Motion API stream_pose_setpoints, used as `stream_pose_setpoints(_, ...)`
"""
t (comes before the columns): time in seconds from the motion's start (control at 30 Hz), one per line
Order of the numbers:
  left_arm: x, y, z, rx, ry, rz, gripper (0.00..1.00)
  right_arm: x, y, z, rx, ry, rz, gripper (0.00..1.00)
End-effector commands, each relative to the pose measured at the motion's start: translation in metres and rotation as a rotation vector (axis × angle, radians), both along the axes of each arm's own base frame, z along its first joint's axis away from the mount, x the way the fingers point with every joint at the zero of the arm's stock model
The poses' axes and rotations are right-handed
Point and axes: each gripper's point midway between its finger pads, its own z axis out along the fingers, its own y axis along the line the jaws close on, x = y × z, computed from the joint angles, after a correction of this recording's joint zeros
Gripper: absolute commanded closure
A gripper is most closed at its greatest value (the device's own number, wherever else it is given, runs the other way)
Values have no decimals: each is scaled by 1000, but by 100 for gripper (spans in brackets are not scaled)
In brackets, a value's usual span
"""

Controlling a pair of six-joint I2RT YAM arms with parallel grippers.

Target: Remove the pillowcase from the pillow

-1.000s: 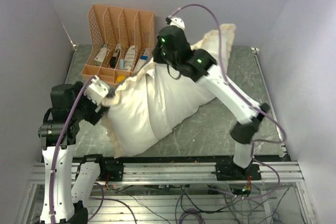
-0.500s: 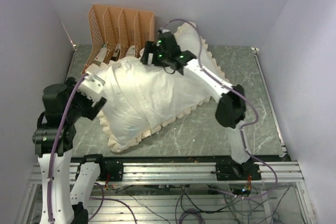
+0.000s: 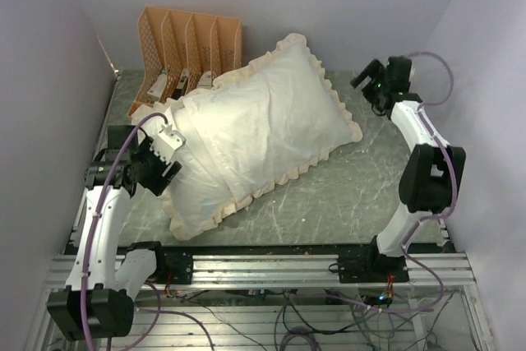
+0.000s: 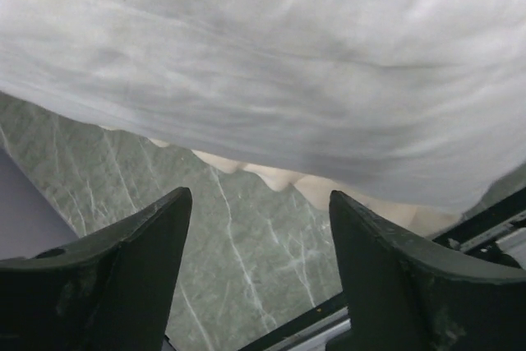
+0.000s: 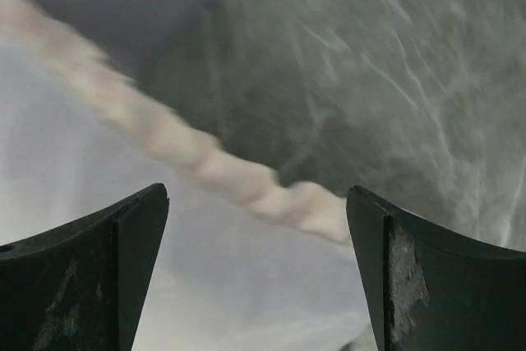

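Observation:
The pillowcase [image 3: 263,133] lies flat and diagonal across the table, cream face up, with its ruffled frill all round. It bulges with the pillow inside, which is hidden. My left gripper [image 3: 167,162] is open and empty at the pillowcase's near left end. In the left wrist view [image 4: 259,277] the fabric [image 4: 288,63] and the frill [image 4: 271,174] lie just ahead of the fingertips. My right gripper [image 3: 367,80] is open and empty, off the far right corner. In the right wrist view [image 5: 255,269] the frill [image 5: 205,162] runs between the jaws, apart from them.
An orange file organizer [image 3: 189,47] with several small items stands at the back left, close to the pillowcase's far edge. Grey walls close in on three sides. The green marble table [image 3: 353,195] shows at the right and front. A metal rail [image 3: 263,265] runs along the front edge.
My right gripper let go of the pillowcase and swung back to the far right. The pillowcase dropped flat onto the table. My left gripper opened and drew slightly back.

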Motion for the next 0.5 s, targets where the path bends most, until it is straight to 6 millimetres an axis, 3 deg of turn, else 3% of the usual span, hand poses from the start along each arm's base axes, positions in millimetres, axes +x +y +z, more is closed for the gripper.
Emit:
stream_pose_setpoints(0.0, 22, 6, -10, 31, -40, 12, 31, -7, 12, -95, 142, 189, 44, 10)
stream_pose_setpoints(0.17, 34, 20, -19, 83, -63, 81, 70, -15, 53, -112, 226, 169, 166, 21)
stream_pose_setpoints(0.23, 41, 29, -18, 110, -87, 134, 81, -25, 67, -114, 230, 177, 182, 34)
stream_pose_setpoints(0.3, 52, 39, -12, 137, -122, 193, 86, -44, 75, -115, 230, 183, 170, 55)
stream_pose_setpoints(0.33, 58, 44, -7, 150, -143, 218, 88, -54, 79, -104, 229, 151, 166, 64)
stream_pose_setpoints(0.43, 75, 52, 11, 162, -209, 275, 93, -103, 87, -104, 199, 128, 127, 94)
stream_pose_setpoints(0.47, 81, 52, 20, 153, -231, 284, 93, -117, 89, -102, 189, 116, 117, 100)
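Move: The right hand, open, goes for the pillowcase's right-hand frilled corner, about 6 cm back, 2 cm to its left and 17 cm below. The pillow's middle is some 9 cm back and 30 cm left, 14 cm down. The left hand, also open, has the pillowcase's left edge roughly 5 cm ahead, 4 cm right and 8 cm below, and the organizer about 27 cm ahead, 7 cm right, at nearly its own height. Down fast, the right hand drops about 16 cm with its fingers tipping some 20 degrees lower and drifting back and left, shuts on the pillowcase's frilled edge beside the right corner, then drags it back and left while rising about 3 cm. The left hand dips about 3 cm, then slides forward and left, closing on nothing beside the left edge. ##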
